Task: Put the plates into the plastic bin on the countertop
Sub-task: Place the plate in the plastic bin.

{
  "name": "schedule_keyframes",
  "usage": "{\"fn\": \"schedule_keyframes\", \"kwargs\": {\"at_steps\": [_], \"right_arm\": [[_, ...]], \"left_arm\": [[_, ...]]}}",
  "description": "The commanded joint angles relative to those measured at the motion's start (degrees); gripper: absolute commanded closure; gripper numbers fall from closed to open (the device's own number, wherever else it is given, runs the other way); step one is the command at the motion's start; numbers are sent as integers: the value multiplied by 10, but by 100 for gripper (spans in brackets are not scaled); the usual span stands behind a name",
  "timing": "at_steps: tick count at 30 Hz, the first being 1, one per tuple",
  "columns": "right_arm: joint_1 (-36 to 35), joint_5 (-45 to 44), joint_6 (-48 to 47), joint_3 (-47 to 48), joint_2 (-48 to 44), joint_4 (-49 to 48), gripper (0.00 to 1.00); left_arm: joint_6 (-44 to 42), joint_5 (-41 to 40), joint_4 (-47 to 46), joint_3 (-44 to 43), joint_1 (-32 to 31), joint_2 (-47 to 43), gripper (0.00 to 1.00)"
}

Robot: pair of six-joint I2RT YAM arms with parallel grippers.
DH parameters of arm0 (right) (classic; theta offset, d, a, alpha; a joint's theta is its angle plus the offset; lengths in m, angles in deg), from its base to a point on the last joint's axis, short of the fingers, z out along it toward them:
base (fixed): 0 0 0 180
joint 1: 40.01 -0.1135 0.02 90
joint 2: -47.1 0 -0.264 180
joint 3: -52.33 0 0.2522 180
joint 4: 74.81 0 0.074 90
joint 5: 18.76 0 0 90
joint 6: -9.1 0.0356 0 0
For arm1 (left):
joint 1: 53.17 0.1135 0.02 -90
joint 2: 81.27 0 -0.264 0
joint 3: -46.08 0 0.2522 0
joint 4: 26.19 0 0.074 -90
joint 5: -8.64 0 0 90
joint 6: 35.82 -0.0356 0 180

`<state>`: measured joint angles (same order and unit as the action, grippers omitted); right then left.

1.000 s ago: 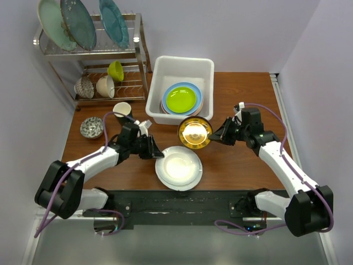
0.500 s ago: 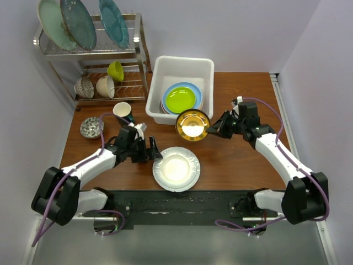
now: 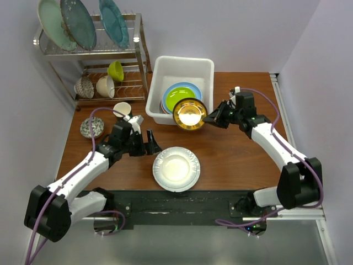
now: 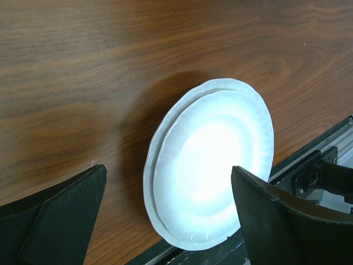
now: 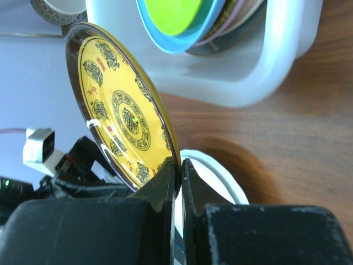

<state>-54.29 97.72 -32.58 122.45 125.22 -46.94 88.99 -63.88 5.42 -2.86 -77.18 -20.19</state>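
Observation:
My right gripper [image 3: 209,117] [image 5: 180,165] is shut on the rim of a gold plate [image 3: 189,114] [image 5: 121,116]. It holds the plate tilted in the air at the near edge of the white plastic bin [image 3: 185,62] [image 5: 237,77]. Inside the bin a lime green plate [image 3: 183,98] [image 5: 176,8] tops a blue one and others. A white fluted plate [image 3: 176,168] [image 4: 212,165] lies flat on the countertop [image 3: 242,154]. My left gripper [image 3: 150,142] [image 4: 168,171] hangs open just left of it, nothing between its fingers.
A wire dish rack [image 3: 140,52] stands at the back left with three large teal plates and several bowls. A cup [image 3: 122,109] and a patterned bowl [image 3: 91,127] sit on the wood left of the bin. The black mounting rail [image 3: 182,204] borders the near edge.
The left gripper opened, let go of the white plate and drew back to the left. The right gripper carried the gold plate up and left toward the bin.

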Motion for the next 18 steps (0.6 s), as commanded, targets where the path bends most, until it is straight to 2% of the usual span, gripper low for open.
{"fn": "schedule_keyframes", "kwargs": {"at_steps": [1,18], "right_arm": [[1,-1,9,65,36,-44,100],[0,-19,7,187,185,-64,100]], "left_arm": [[-18,0,15,-23,4,-13,0],[-6,33,1,0,4,-27,0]]}}
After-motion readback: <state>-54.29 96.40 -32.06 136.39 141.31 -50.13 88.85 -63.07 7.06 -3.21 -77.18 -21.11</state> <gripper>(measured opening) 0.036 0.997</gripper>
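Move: The right hand already holds the yellow brown-rimmed plate by its right edge. The stack in the plastic bin, green plate on top, lies about 13 cm ahead, 10 cm left and 11 cm lower; the bin's middle is some 17 cm ahead, 10 cm left and 12 cm lower. The white plates lie about 18 cm back, 11 cm left and 16 cm down. From the idle left hand, the stack is roughly 23 cm ahead, 12 cm right and slightly lower. Keeping its shut fingers pinched on the yellow plate's right edge, the right hand carries it forward about 7 cm with a slight drift left, over the bin's near wall and towards the stack. It travels level and steadily, with the wrist held at practically the same tilt. ##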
